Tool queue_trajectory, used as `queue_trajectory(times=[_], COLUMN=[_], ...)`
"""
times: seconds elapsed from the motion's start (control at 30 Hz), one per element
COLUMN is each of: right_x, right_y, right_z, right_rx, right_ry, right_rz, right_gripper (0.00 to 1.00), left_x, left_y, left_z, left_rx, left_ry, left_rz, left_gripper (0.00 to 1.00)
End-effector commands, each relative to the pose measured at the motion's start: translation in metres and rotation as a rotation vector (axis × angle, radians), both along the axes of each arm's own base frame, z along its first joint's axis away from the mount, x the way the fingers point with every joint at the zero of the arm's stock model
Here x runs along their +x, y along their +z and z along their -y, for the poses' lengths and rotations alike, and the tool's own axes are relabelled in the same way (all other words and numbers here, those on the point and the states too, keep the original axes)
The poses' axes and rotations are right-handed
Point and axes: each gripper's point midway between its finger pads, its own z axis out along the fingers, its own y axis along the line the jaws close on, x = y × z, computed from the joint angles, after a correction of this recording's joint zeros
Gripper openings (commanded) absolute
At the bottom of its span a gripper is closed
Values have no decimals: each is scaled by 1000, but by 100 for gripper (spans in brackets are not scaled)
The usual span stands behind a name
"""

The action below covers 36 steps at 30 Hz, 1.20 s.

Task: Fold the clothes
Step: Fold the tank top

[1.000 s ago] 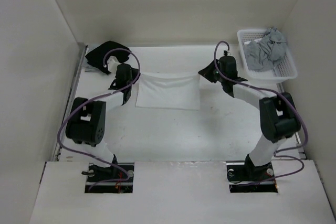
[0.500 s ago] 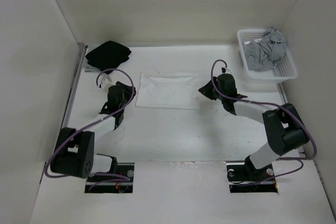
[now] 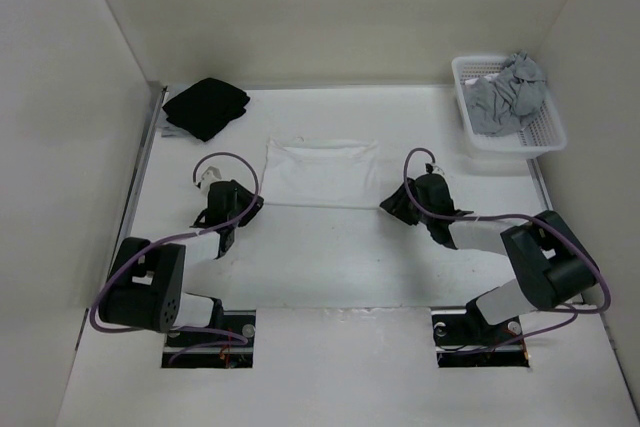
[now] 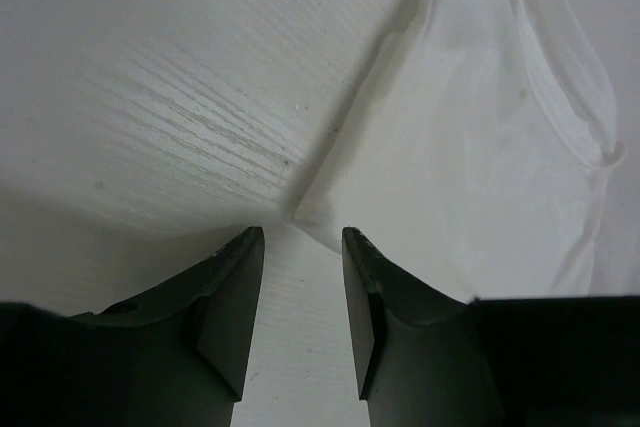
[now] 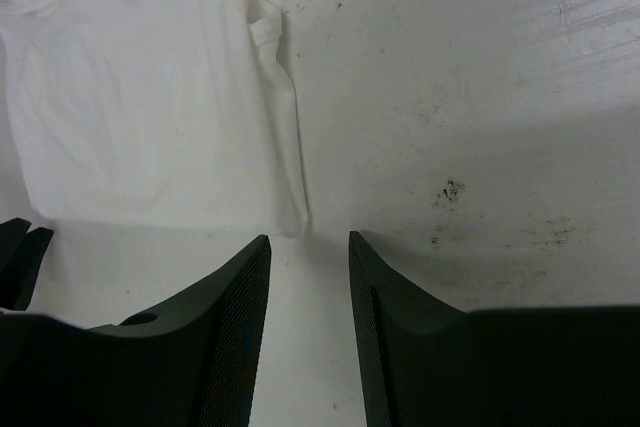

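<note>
The clothes [image 3: 322, 173], a white garment, lie flat on the table as a rough rectangle between the two arms. My left gripper [image 3: 252, 205] sits just off its near left corner, jaws open with only bare table between them. In the left wrist view the clothes [image 4: 470, 137] spread up and right from a corner just ahead of the left gripper [image 4: 300, 234]. My right gripper [image 3: 390, 204] stands off the near right corner, open and empty. In the right wrist view the clothes [image 5: 140, 97] fill the upper left, their edge ending just ahead of the right gripper [image 5: 308, 239].
A black cloth bundle [image 3: 205, 106] lies at the back left of the table. A white basket [image 3: 553, 133] holding a grey cloth bundle [image 3: 505, 93] stands at the back right. White walls close in the left, back and right sides.
Both grippers have let go of the garment and opened. Both arms have drawn back toward the near edge, and the garment now lies flat on the table.
</note>
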Motion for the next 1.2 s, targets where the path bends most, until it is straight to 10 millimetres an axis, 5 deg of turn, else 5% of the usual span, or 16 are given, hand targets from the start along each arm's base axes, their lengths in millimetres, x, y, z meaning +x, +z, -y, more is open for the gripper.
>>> queue_trajectory(times=[0.0,0.57,0.9,1.03,1.17], right_x=[13,20,30,31,3], right_y=[22,13,14,36,78], right_z=[-12,-26,-30,-25,-27], right_rx=[55,113,126,143,154], right_ry=[2,13,10,-7,39], right_rz=[67,24,44,127,219], right_gripper=[42,31,6,1,1], left_x=[4,14,16,17,5], left_y=[4,-8,-4,17,73], left_z=[4,10,8,13,27], left_rx=[0,-24,-28,-42,-88], left_ry=[-24,-24,-15,-31,-88], left_rz=[22,5,28,87,198], left_gripper=[35,20,6,2,1])
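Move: The tank top lies folded flat between the hands, hem nearest. Its left hem corner is about 2 cm ahead of the left hand, 1 cm right and 1 cm below; its right hem corner is some 1 cm ahead of the right hand, 2 cm left and 1 cm below. The black clothes lie roughly 22 cm ahead and 11 cm left of the left hand; the basket is about 26 cm ahead and 25 cm right of the right hand. The tank top's two near hem corners are taken at once: the left hand edges forward about 1.5 cm and slightly right and down, the right hand goes some 2 cm left, forward and down with a small roll, and both close from part-open, pinching their corners. Then both rise quickly, roughly 2.5 to 3 cm above the pinch, just starting the lift. ##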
